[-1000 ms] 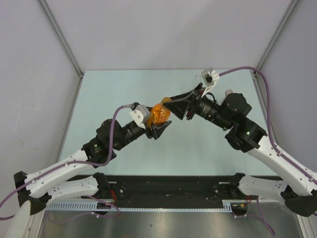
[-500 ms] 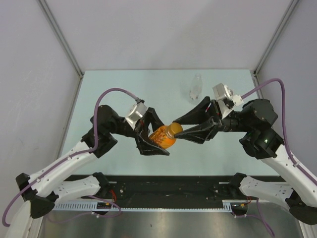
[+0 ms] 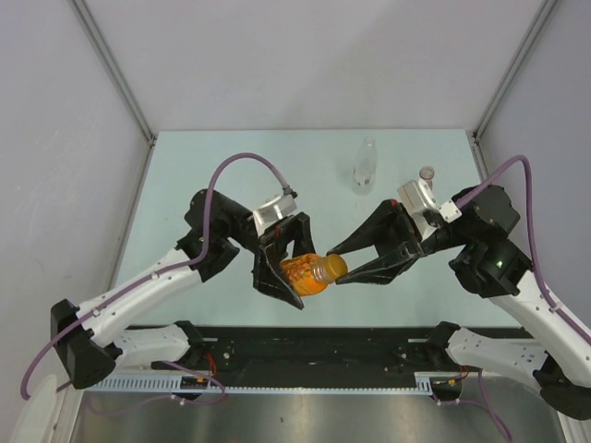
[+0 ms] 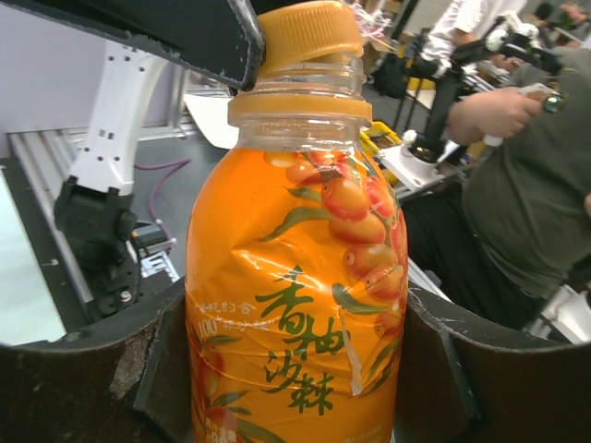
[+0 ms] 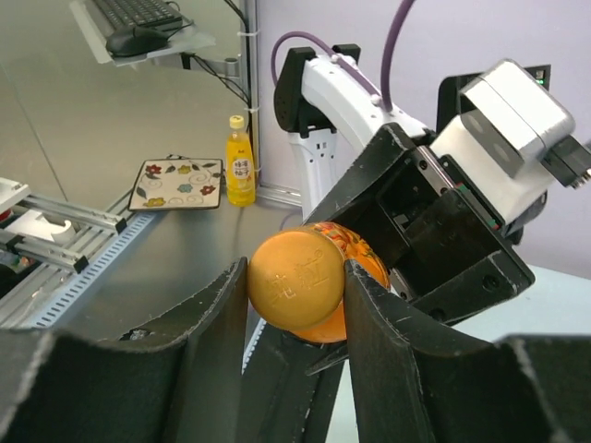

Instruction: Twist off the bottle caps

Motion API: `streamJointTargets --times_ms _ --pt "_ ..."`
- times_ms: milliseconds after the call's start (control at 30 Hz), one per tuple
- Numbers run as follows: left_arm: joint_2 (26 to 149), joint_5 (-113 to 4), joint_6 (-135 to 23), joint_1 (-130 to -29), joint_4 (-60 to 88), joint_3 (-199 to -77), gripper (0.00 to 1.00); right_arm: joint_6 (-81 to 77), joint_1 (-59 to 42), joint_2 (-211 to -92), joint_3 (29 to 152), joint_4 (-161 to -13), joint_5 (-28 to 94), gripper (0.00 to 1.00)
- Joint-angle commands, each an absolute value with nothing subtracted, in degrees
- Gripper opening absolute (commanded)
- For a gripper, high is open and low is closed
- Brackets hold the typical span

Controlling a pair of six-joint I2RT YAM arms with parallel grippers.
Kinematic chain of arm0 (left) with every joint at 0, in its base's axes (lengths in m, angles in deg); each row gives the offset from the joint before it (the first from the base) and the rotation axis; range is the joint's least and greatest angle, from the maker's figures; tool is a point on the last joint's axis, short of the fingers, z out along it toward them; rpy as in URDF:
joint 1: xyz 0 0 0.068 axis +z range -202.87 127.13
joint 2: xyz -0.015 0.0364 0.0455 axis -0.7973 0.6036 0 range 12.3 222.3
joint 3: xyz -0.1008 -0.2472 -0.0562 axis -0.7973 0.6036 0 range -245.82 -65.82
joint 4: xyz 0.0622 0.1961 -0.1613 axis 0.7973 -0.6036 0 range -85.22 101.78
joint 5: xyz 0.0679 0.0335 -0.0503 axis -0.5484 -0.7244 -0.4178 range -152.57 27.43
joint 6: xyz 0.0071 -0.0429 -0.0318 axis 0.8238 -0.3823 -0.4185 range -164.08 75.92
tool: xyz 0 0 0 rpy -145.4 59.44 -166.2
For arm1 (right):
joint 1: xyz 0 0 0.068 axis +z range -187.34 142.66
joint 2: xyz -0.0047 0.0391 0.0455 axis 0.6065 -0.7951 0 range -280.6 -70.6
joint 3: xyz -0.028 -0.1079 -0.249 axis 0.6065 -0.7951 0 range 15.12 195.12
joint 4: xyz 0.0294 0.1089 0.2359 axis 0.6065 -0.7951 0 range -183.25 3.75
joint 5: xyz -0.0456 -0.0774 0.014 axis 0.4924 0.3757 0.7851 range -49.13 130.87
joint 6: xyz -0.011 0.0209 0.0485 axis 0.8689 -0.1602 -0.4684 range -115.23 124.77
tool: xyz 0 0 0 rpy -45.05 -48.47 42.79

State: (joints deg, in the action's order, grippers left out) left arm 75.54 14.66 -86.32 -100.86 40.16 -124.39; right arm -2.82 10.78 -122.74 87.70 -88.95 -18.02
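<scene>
A squat orange bottle (image 3: 303,273) is held on its side above the table's near middle, neck pointing right. My left gripper (image 3: 297,268) is shut on its body; in the left wrist view the printed orange bottle (image 4: 295,277) fills the gap between both fingers of the left gripper (image 4: 295,369). My right gripper (image 3: 343,265) is shut on the orange cap (image 3: 334,267). In the right wrist view both fingers of the right gripper (image 5: 297,273) press the sides of the round orange cap (image 5: 294,281). The orange cap (image 4: 305,32) still sits on the neck.
A clear bottle (image 3: 367,164) stands on the pale green table (image 3: 212,175) at the back right. A second bottle with a pale round cap (image 3: 427,173) stands just right of it, near my right wrist. A black rail (image 3: 314,337) runs along the near edge.
Both arms have carried the orange bottle from mid-table toward the near edge, still gripped at body and cap. The clear bottle at the back has come into view.
</scene>
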Motion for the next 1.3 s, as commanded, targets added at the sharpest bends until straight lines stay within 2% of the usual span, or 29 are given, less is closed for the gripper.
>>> streamJointTargets --times_ms 0,133,300,433,533,700,867,933,1067,1267 --pt "76.4 14.9 -97.7 -100.2 60.6 -129.2 0.01 -1.2 11.0 -121.4 87.9 -98.1 -28.1 0.0" --pt "77.2 15.1 -97.1 -99.8 60.0 -129.5 0.01 -0.3 10.5 -120.6 88.0 -99.0 -27.6 0.0" --pt "75.2 12.4 -79.4 -98.3 37.8 -130.9 0.0 -0.7 7.9 -119.2 88.2 -99.2 -23.8 0.0" --pt "74.4 10.6 -76.0 -96.3 33.6 -129.3 0.0 -1.8 6.5 -118.2 88.2 -98.4 -21.0 0.0" --pt "72.6 6.4 -74.6 -93.1 31.5 -127.3 0.0 -0.7 5.2 -117.4 88.3 -99.8 -13.5 0.0" --pt "68.6 -4.4 -71.7 -87.7 26.6 -124.5 0.01 2.7 4.9 -118.7 88.5 -106.3 15.0 0.0" --pt "65.0 -20.4 -66.9 -86.1 18.1 -123.9 0.02 -0.8 4.7 -126.9 91.8 -115.1 45.5 0.0" --pt "64.0 -24.5 -66.1 -86.0 15.6 -123.9 0.02 -2.9 4.5 -132.4 93.7 -117.6 52.1 0.0" --pt "60.2 -39.4 -65.3 -86.0 12.4 -123.1 0.02 -6.1 3.7 -140.0 95.4 -121.7 56.5 0.0" --pt "56.9 -54.8 -63.6 -86.0 4.9 -121.4 0.02 -10.0 1.1 -150.7 95.4 -123.9 57.5 0.0"
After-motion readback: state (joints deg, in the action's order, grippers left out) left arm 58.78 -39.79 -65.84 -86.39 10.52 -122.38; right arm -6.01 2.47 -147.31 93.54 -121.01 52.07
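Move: The right hand pinches the orange bottle's cap; the bottle, gripped by the left hand, has its middle about 7 cm left and 2 cm back of it, level. The red cap lies on the table roughly 39 cm ahead, 16 cm right and 33 cm below; the clear bottle stands 6 cm beyond and 7 cm left of the red cap. From the left hand, the red cap is some 41 cm ahead, 23 cm right, 33 cm below. Right hand pulls cap off, swings some 27 cm forward and down towards red cap; left takes bottle forward. ##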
